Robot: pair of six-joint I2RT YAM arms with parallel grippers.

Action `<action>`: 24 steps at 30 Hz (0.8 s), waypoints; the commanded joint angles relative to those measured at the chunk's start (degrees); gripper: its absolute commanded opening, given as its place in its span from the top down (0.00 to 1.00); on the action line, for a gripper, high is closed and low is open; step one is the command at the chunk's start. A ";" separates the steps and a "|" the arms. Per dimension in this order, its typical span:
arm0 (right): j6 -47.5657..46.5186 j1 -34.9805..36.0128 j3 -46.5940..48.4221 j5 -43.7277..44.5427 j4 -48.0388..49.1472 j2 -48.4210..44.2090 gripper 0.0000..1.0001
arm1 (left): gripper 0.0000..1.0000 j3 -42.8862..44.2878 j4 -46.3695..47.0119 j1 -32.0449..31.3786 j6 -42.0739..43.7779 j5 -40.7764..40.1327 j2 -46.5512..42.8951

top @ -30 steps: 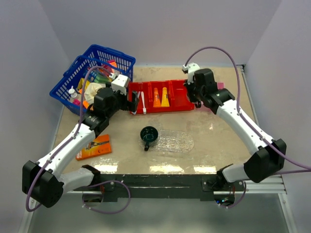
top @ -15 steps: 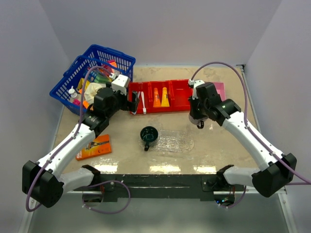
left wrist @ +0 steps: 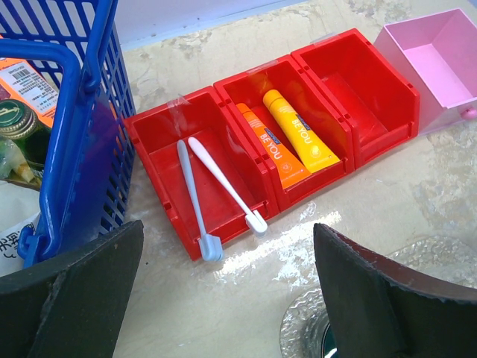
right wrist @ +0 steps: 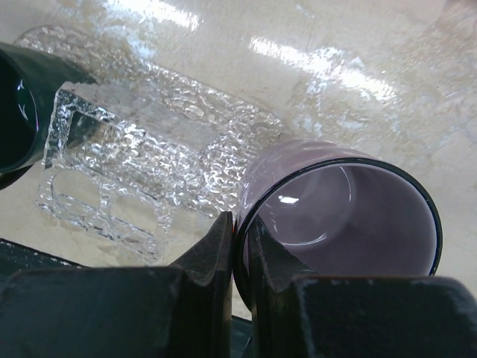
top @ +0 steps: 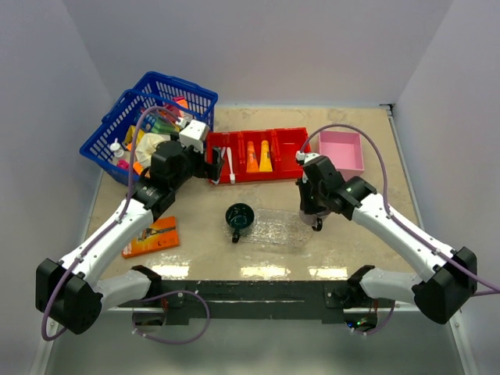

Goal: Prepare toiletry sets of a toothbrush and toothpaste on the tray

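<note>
Two white toothbrushes lie in the left compartment of the red bin. An orange tube and a yellow-orange tube lie in its middle compartment. My left gripper hangs open just in front of the bin, holding nothing. The clear bumpy tray lies at the table's middle. My right gripper is shut on the rim of a translucent purple cup, right at the tray's right end.
A dark green cup stands on the tray's left end. A pink box sits right of the red bin. At the back left is a blue basket full of items. An orange flat pack lies near left.
My right arm has swung from the red bin's right end toward the near side, bringing the purple cup down to the tray's right end. The left arm has not moved.
</note>
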 commanded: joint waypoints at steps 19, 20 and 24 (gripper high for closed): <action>10.08 10.24 -7.01 6.86 10.40 0.24 1.00 | 0.00 0.35 1.83 0.09 0.66 -0.13 -1.10; 10.17 10.24 -7.19 6.86 10.40 0.41 1.00 | 0.00 0.35 1.83 0.09 0.66 -0.13 -1.10; 10.34 10.68 -7.89 6.95 10.75 1.03 1.00 | 0.00 0.35 1.75 0.18 0.66 -0.13 -1.01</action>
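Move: The right hand holds the grey mug by its rim, a few centimetres over the table. Its goal, the right end of the clear tray, is about 5 cm back, 1 cm left and 12 cm below the hand. The clear holder stands on the tray some 9 cm left and 5 cm back, the green mug about 17 cm left and 3 cm back. From the idle left hand the tray's right end is some 24 cm right, 18 cm back and 21 cm below. Keeping its pinch on the grey mug's rim, the right hand carries the mug left, down and back in one slant, each about 3 cm, bringing it in over the clear tray's right end. It then eases leftward another centimetre towards the clear holder and finally creeps slightly lower, fingers shut and wrist barely turning. ##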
